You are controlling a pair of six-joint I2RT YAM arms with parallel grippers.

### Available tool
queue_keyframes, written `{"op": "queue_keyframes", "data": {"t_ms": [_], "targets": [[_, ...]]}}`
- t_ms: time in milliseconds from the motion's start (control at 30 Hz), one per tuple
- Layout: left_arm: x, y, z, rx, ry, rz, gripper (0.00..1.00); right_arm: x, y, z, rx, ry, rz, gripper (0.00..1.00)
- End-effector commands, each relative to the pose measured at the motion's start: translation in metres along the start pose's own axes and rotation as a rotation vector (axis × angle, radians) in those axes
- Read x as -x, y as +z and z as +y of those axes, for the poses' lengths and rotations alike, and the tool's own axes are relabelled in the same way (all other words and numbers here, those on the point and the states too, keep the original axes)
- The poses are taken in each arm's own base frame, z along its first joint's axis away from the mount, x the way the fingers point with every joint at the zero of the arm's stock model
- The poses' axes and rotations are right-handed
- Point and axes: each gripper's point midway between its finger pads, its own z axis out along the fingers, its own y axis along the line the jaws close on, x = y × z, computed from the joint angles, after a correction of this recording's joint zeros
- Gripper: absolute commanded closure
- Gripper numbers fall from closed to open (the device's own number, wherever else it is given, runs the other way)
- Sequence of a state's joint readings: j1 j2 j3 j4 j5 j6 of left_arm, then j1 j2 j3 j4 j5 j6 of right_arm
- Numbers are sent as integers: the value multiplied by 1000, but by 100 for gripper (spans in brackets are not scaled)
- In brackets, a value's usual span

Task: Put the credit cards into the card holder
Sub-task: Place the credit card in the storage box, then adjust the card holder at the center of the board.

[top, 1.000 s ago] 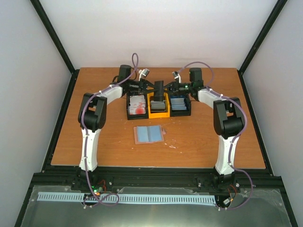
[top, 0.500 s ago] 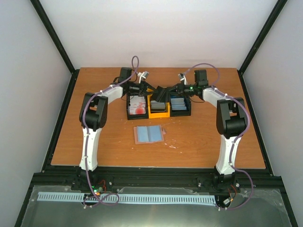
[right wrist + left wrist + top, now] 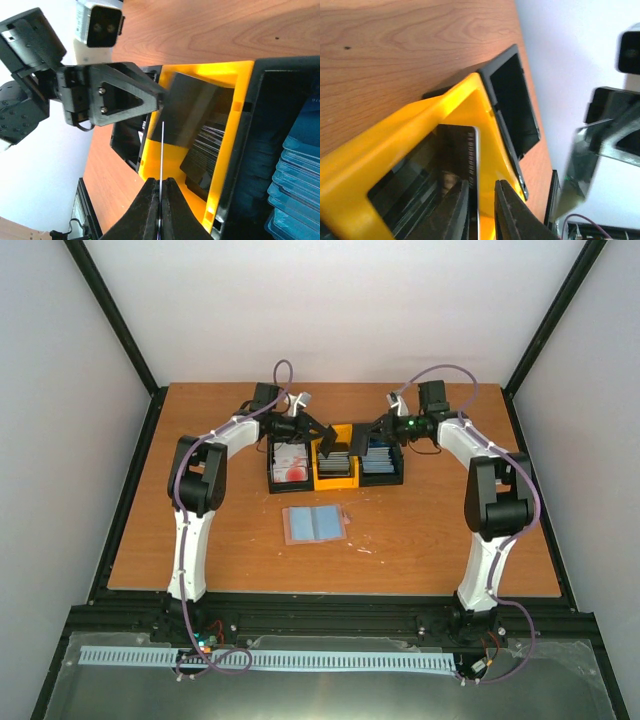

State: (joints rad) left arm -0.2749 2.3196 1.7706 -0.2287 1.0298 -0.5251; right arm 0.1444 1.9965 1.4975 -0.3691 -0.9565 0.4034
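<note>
Over the yellow bin [image 3: 336, 478] my left gripper [image 3: 313, 430] is slightly open around a dark grey credit card [image 3: 325, 439], which hangs tilted. The right wrist view shows this card's flat face [image 3: 190, 107]. In the left wrist view its thin edge [image 3: 476, 165] runs between my left gripper's [image 3: 481, 184] fingers. My right gripper [image 3: 372, 432] is shut on another credit card [image 3: 162, 150], seen edge-on as a pale line rising from the closed right gripper [image 3: 160, 181]; its colour cannot be told. The card holder [image 3: 316, 524] lies open and flat on the table, nearer the arm bases.
Three bins stand side by side: a black one with white-and-red cards [image 3: 291, 466], the yellow one with a stack of dark cards [image 3: 207, 145], and a black one with blue cards [image 3: 300, 165]. The two grippers are close together above the bins.
Both grippers met at the dark card over the yellow bin. The right gripper has since drawn back to the right, and the dark card has tilted toward the left gripper.
</note>
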Motion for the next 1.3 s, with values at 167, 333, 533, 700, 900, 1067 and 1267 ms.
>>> {"op": "queue_keyframes", "data": {"t_ms": [167, 333, 533, 700, 900, 1067, 1267], "targets": [[30, -23, -24, 117, 63, -78, 66, 16, -26, 37, -6, -83, -64, 97], [44, -39, -33, 224, 106, -122, 58, 13, -31, 46, -10, -95, -67, 97], [51, -69, -64, 315, 205, -192, 48, 3, -25, 64, 20, -88, -61, 97], [26, -100, -86, 376, 263, -244, 34, -16, -13, 74, 11, -71, -48, 97], [-32, -144, -98, 468, 345, -343, 22, -52, -13, 85, -18, -101, -42, 97], [-64, -179, -89, 599, 304, -452, 0, -91, -3, 85, -5, -118, 33, 97], [-87, -208, -72, 697, 224, -517, 0, -118, 11, 71, -16, -67, 106, 97]]}}
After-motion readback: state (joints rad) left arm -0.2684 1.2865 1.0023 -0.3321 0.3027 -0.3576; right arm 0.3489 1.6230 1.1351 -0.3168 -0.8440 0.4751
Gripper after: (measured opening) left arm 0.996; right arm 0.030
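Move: The left fingers stand over the yellow box with a black card between them; the box's middle is about 4 cm to their right, 3 cm back and 5 cm lower, and the white-card box's some 8 cm left and 3 cm back. From the right hand, which holds another black card, the open card holder lies roughly 20 cm back, 14 cm left and 13 cm down; the yellow box's middle is 8 cm left, the blue-card box's 3 cm right, both about 1 cm back and 10 cm below. Opening from nearly shut to wide, the left hand lets go of its card in the yellow box, rises, then swings back and left, about 13 cm each way, clear of the boxes while its wrist turns. The right hand, keeping its black card pinched, lifts about 5 cm, then goes some 12 cm back and 5 cm left towards the card holder, sinking again near the end. ##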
